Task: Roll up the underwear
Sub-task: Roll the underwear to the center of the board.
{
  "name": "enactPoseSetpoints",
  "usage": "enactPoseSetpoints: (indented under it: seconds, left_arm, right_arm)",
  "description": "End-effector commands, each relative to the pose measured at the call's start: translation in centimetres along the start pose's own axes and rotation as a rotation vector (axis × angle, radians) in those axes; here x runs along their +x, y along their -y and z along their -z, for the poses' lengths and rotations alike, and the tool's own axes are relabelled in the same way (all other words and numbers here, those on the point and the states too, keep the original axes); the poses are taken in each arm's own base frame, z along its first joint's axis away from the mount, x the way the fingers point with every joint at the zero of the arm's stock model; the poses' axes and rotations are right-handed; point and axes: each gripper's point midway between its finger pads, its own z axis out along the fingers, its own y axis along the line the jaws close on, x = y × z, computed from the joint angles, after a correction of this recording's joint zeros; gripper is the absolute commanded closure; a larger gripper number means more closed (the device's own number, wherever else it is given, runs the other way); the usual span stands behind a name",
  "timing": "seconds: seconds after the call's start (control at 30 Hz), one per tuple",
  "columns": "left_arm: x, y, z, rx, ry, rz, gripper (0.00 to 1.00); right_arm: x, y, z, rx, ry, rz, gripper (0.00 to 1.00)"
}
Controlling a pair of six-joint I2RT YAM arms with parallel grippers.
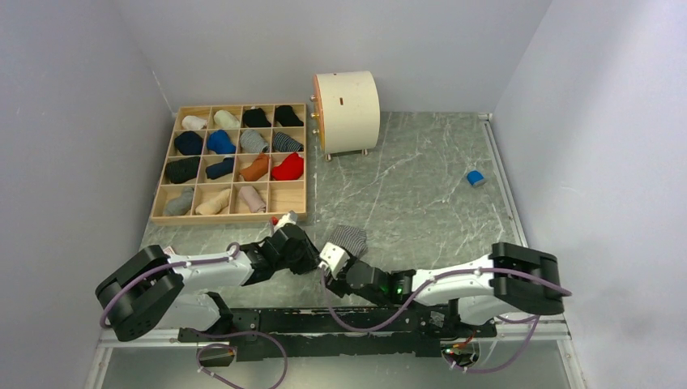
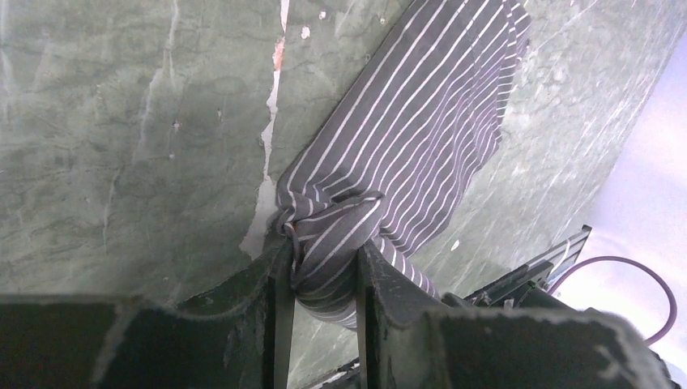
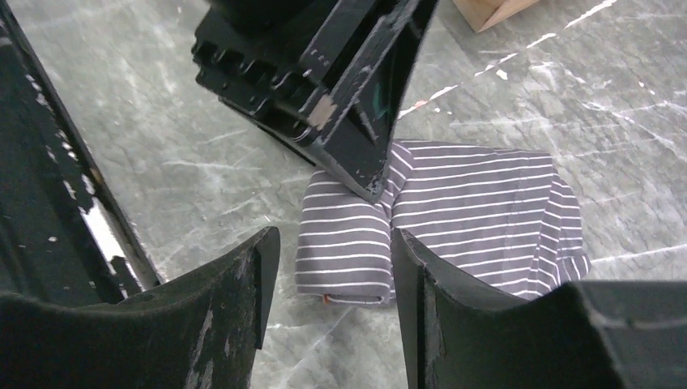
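The grey underwear with fine white stripes (image 1: 350,237) lies on the green marbled table just ahead of both arms, its near end rolled up. In the left wrist view my left gripper (image 2: 324,251) is shut on that rolled end of the underwear (image 2: 421,138), and the rest spreads flat beyond. My right gripper (image 3: 334,243) stands open just short of the roll (image 3: 348,243), with a gap beside the cloth. The left gripper's fingers pinch the cloth between them. From above, the left gripper (image 1: 314,253) and the right gripper (image 1: 334,254) meet at the cloth's near edge.
A wooden grid tray (image 1: 241,217) of rolled garments sits at the back left, its front right compartment (image 1: 287,197) bare. A cream cylinder (image 1: 347,109) stands to the right of it. A small blue block (image 1: 476,177) lies at the right, near the wall.
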Motion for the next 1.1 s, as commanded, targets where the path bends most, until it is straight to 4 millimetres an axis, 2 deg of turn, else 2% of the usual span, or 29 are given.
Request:
enactPoseSetpoints:
  seconds: [0.0,0.1,0.23,0.27,0.3,0.37,0.5,0.57,0.63,0.73,0.83,1.07]
  left_arm:
    - [0.4,-2.4,0.4,-0.104,-0.006,-0.033,0.72]
    - [0.3,-2.4,0.5,-0.102,-0.006,-0.032,0.72]
    - [0.3,-2.5,0.7,-0.111,-0.006,-0.04,0.72]
    - [0.3,-2.5,0.7,-0.11,-0.007,-0.04,0.72]
    - [0.3,-2.4,0.8,-0.11,-0.008,-0.04,0.72]
    - [0.3,-2.4,0.9,-0.105,-0.004,-0.039,0.7]
    - [-0.1,-1.9,1.3,-0.101,0.01,-0.025,0.52]
    - [-0.3,-1.5,1.6,-0.086,0.021,-0.007,0.4]
    - [-0.7,-1.0,2.0,-0.056,0.04,0.015,0.29]
    - [-0.9,-0.1,2.6,0.013,0.058,0.033,0.22]
    - [-1.0,0.2,2.8,0.053,0.073,0.042,0.18]
    - [-0.3,0.0,1.5,0.074,0.043,0.065,0.24]
  right_arm:
    - [-0.5,-0.4,-1.5,0.037,0.056,0.099,0.43]
    - [0.8,-0.6,-2.4,0.052,0.007,0.14,0.44]
    - [3.3,0.1,-2.4,0.098,-0.046,0.148,0.49]
    - [3.9,0.3,-2.3,0.106,-0.062,0.146,0.54]
    - [4.3,0.5,-2.1,0.117,-0.068,0.129,0.63]
    - [4.5,0.1,-1.5,0.083,-0.047,0.079,0.76]
    - [4.6,-1.5,-1.4,-0.033,-0.041,-0.1,0.88]
    - [4.5,-2.7,-1.3,-0.131,-0.034,-0.235,0.9]
    - [4.4,-2.9,-1.2,-0.186,-0.019,-0.378,0.9]
    - [4.9,-3.0,-1.4,-0.251,-0.035,-0.544,0.9]
    - [5.4,-2.7,-1.2,-0.287,-0.037,-0.685,0.9]
    - [5.6,-1.8,-0.7,-0.355,0.003,-0.901,0.89]
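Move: Under the open right hand, about 4 cm straight down and 1 cm ahead, sits the near right end of the underwear's rolled part; the still flat part lies some 7 cm ahead of that hand and 4 to 5 cm below. The left hand still pinches the roll's other end; from it the near right end is about 6 cm to the right and 4 cm back, level in height. The box's empty compartment is roughly 19 cm ahead of the left hand and 8 cm to its left. Sinking about 4 cm, the right hand shuts its fingers on the near right end of the roll, then keeps its pinch low in place and twists some 45 degrees about its own fingers, the top turning forward and right over the flat cloth. Meanwhile the left hand eases left and slightly back, opens wide to let go of the other end, and lifts a little. ##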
